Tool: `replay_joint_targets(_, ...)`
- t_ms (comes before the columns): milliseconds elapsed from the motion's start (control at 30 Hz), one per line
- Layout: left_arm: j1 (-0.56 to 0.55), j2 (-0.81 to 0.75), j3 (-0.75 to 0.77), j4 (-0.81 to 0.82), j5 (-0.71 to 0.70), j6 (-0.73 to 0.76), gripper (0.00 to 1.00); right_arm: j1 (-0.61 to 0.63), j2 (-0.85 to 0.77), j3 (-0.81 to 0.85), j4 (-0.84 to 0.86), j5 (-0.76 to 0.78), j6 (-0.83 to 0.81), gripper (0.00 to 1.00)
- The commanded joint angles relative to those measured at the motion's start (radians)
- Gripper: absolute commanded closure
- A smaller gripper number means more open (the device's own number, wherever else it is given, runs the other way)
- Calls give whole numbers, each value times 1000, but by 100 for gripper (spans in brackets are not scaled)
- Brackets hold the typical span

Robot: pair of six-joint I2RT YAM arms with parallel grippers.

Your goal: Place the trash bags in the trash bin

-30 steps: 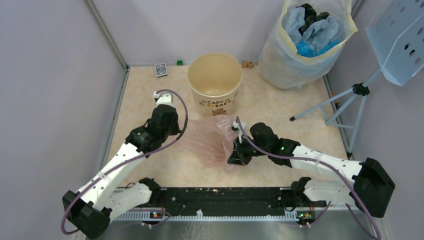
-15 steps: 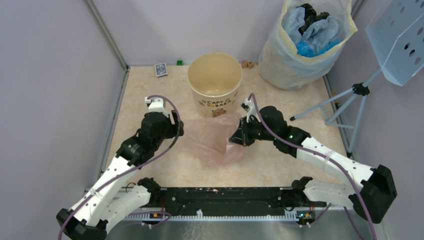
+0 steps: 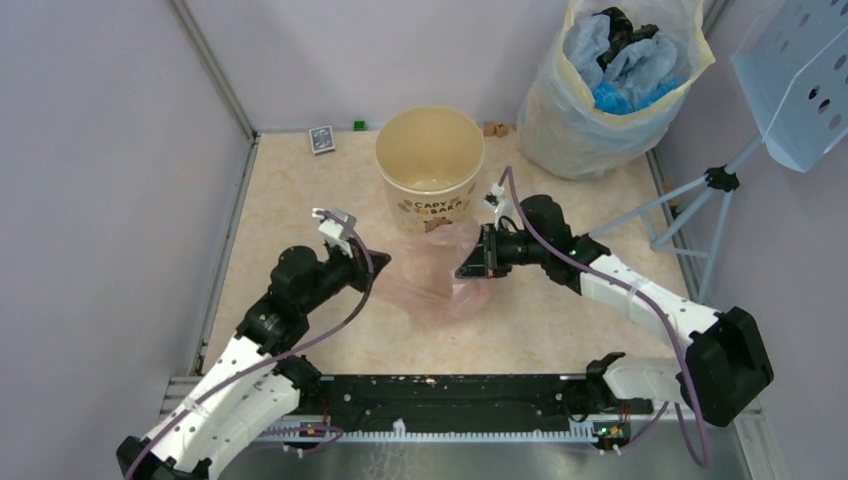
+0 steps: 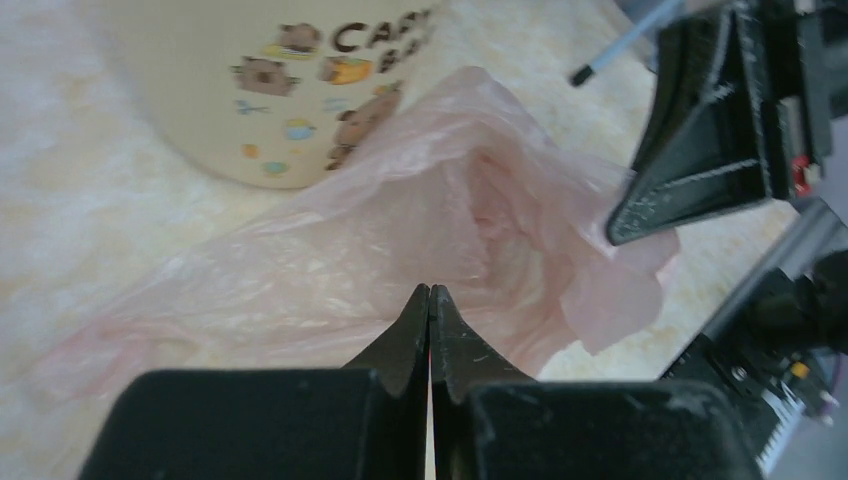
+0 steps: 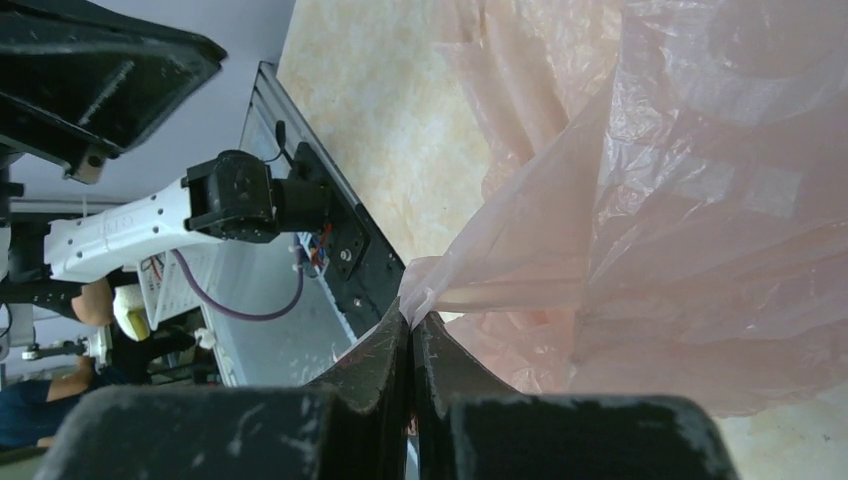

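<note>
The pale-pink trash bag point(image 3: 430, 285) hangs crumpled between my two grippers, just in front of the cream trash bin point(image 3: 432, 205), which stands upright and open. My left gripper point(image 3: 374, 270) points right and is shut at the bag's left edge; in the left wrist view its tips point(image 4: 430, 290) meet against the film point(image 4: 400, 230), below the bin's print point(image 4: 250, 90). My right gripper point(image 3: 466, 266) is shut on the bag's right edge, held up off the table; the right wrist view shows the pinched fold at its tips point(image 5: 412, 318) and the bag point(image 5: 700, 200) spreading beyond.
A large whitish-yellow bag point(image 3: 610, 90) with blue and black contents stands at the back right. A tripod point(image 3: 690, 200) and a perforated panel point(image 3: 800, 80) are at the right. A card deck point(image 3: 321, 139), a green cube point(image 3: 359, 125) and small blocks point(image 3: 494, 128) lie by the back wall.
My right gripper has carried the bag's right edge up and toward the bin. My left arm has moved inward and turned to point right at the bag's left edge. The bag is bunched narrower.
</note>
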Motion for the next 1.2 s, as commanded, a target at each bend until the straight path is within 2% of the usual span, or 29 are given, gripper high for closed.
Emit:
replay_joint_targets(0,-7,79,-69,327,298,-18,100,-21,-5,34,-29,-61,-30,100)
replay_joint_targets(133,-71,185,-52,387,240,-7,100,-26,-8,45,-66,-69,-55,100)
replay_joint_targets(267,-192,293,-89,544,154,41,100,-27,-3,64,-112,-65,-89,100)
replay_joint_targets(400,-301,407,-162,751,135,170,100,-29,-3,77,-123,-93,-94,100)
replay_joint_targets(467,-347,453,-188,790,61,255,100,-30,-6,86,-131,-112,-95,100)
replay_joint_targets(600,-353,573,-175,810,7,302,100,-31,-14,104,-172,-129,-119,100)
replay_joint_targets(867,-353,845,-82,705,-81,214,100,-32,-18,128,-245,-137,-175,100)
replay_joint_targets(967,-353,869,-90,694,-84,199,100,-33,-42,159,-284,-117,-197,100)
replay_joint_targets(1167,-358,896,-84,632,-116,213,100,-41,-45,349,-509,-19,-307,100)
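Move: The pink trash bag, half open, has its middle about 10 cm to the left hand's right, 3 cm ahead and some 13 cm below. The right fingers, pinching the bag's edge, are about 15 cm to the left hand's right, 2 cm back and 4 cm lower. The bin's middle is 27 cm ahead, 10 cm right and 9 cm below the left hand. From the right hand, the bag's middle is about 5 cm left, 4 cm ahead and 9 cm down. The right fingers keep their pinch on the bag's edge, drifting a couple of centimetres back and right, then lifting slightly at the end. Shut throughout, the left fingers sweep about 13 cm right over the bag, then plunge into its open mouth, some 19 cm down in all. The left wrist swings about 20 degrees clockwise and rolls so the tips point more downward. ##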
